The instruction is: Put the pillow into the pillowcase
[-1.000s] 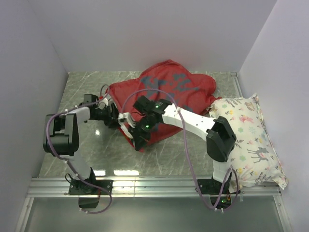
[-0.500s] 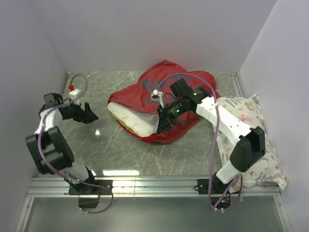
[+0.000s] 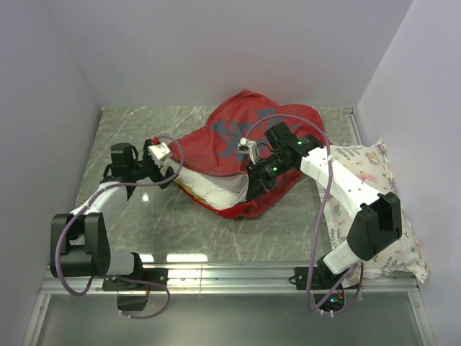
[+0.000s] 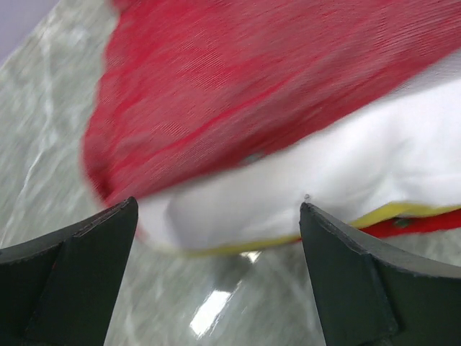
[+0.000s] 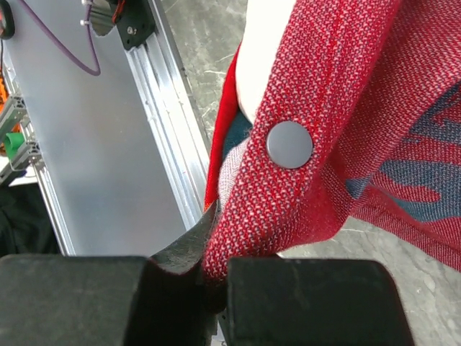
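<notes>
The red pillowcase (image 3: 266,133) lies mid-table with the white pillow (image 3: 212,186) partly inside, its left end sticking out of the mouth. My left gripper (image 3: 170,171) is open right at that exposed end. In the left wrist view its fingers (image 4: 75,277) stand wide apart, and the pillow (image 4: 324,169) with its yellow strip (image 4: 216,249) lies just ahead under the pillowcase (image 4: 238,79). My right gripper (image 3: 253,184) is shut on the pillowcase's mouth edge. The right wrist view shows the red weave (image 5: 288,209) pinched in the gripper (image 5: 215,277), below a grey snap button (image 5: 289,144).
A floral animal-print pillow (image 3: 374,209) lies along the right wall beside the right arm's base. White walls close in the marble table (image 3: 130,130) on three sides. An aluminium rail (image 3: 230,277) runs along the near edge.
The left arm swung out to the left wall, then came back to the pillow's end with its jaws opened wide. The right arm carried the pillowcase edge rightwards and holds it there.
</notes>
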Action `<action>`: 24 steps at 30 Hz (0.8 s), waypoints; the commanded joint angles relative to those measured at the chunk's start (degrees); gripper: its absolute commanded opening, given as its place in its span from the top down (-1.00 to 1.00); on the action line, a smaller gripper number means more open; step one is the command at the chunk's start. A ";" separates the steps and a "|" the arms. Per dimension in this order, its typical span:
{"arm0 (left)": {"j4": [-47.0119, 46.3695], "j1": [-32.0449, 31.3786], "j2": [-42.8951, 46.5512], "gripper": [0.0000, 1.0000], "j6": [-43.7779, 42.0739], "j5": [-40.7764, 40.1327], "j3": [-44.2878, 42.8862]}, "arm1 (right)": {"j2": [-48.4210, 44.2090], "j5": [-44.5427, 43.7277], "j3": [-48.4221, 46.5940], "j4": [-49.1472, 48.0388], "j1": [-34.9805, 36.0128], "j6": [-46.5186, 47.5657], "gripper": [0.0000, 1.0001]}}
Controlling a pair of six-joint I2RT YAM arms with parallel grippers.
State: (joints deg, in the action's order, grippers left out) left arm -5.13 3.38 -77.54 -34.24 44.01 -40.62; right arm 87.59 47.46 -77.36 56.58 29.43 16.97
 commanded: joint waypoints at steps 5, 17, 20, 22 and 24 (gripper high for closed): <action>-20.70 -12.86 0.12 -0.99 2.42 -15.58 3.10 | -3.04 1.84 -0.77 -0.06 -0.25 0.43 1.00; -21.59 -7.69 -19.82 -0.84 1.28 -32.05 -7.80 | -5.41 6.67 -2.35 2.31 -7.70 1.57 1.00; -20.36 -4.09 -23.17 -0.76 2.16 -32.06 -11.14 | -6.82 7.12 -3.15 3.01 -9.39 2.10 1.00; -19.32 -3.55 -24.23 -0.68 2.34 -32.41 -13.42 | -7.78 7.21 -2.62 2.93 -10.18 2.10 1.00; -16.51 -3.55 -24.68 -0.45 2.51 -32.76 -15.62 | -8.31 7.47 -2.01 2.84 -10.79 1.93 1.00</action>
State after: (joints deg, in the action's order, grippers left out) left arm -24.05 -3.27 -100.79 -29.26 20.14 -52.73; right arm 84.33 52.58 -77.67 56.88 20.21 17.91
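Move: About 10 cm ahead of the left hand, roughly level sideways and some 5 cm lower, lies the red pillowcase's left corner, over the pillow's end. The white pillow showing in the open mouth is about 14 cm to that hand's right, 3 cm back and 4 cm down. The right hand already pinches the mouth's edge; the exposed pillow lies some 12 cm to its left, level ahead, 6 cm below. Swinging about 6 cm to the right first, the left hand then sweeps some 12 cm forward, easing back left and dipping to the pillowcase's left corner while turning roughly 15 degrees counter-clockwise; its wide-open fingers begin closing around the corner, one finger in under the red edge. The right hand keeps its pinch, staying nearly still before drawing the mouth's edge right, up and forward, about 3 cm each way. ##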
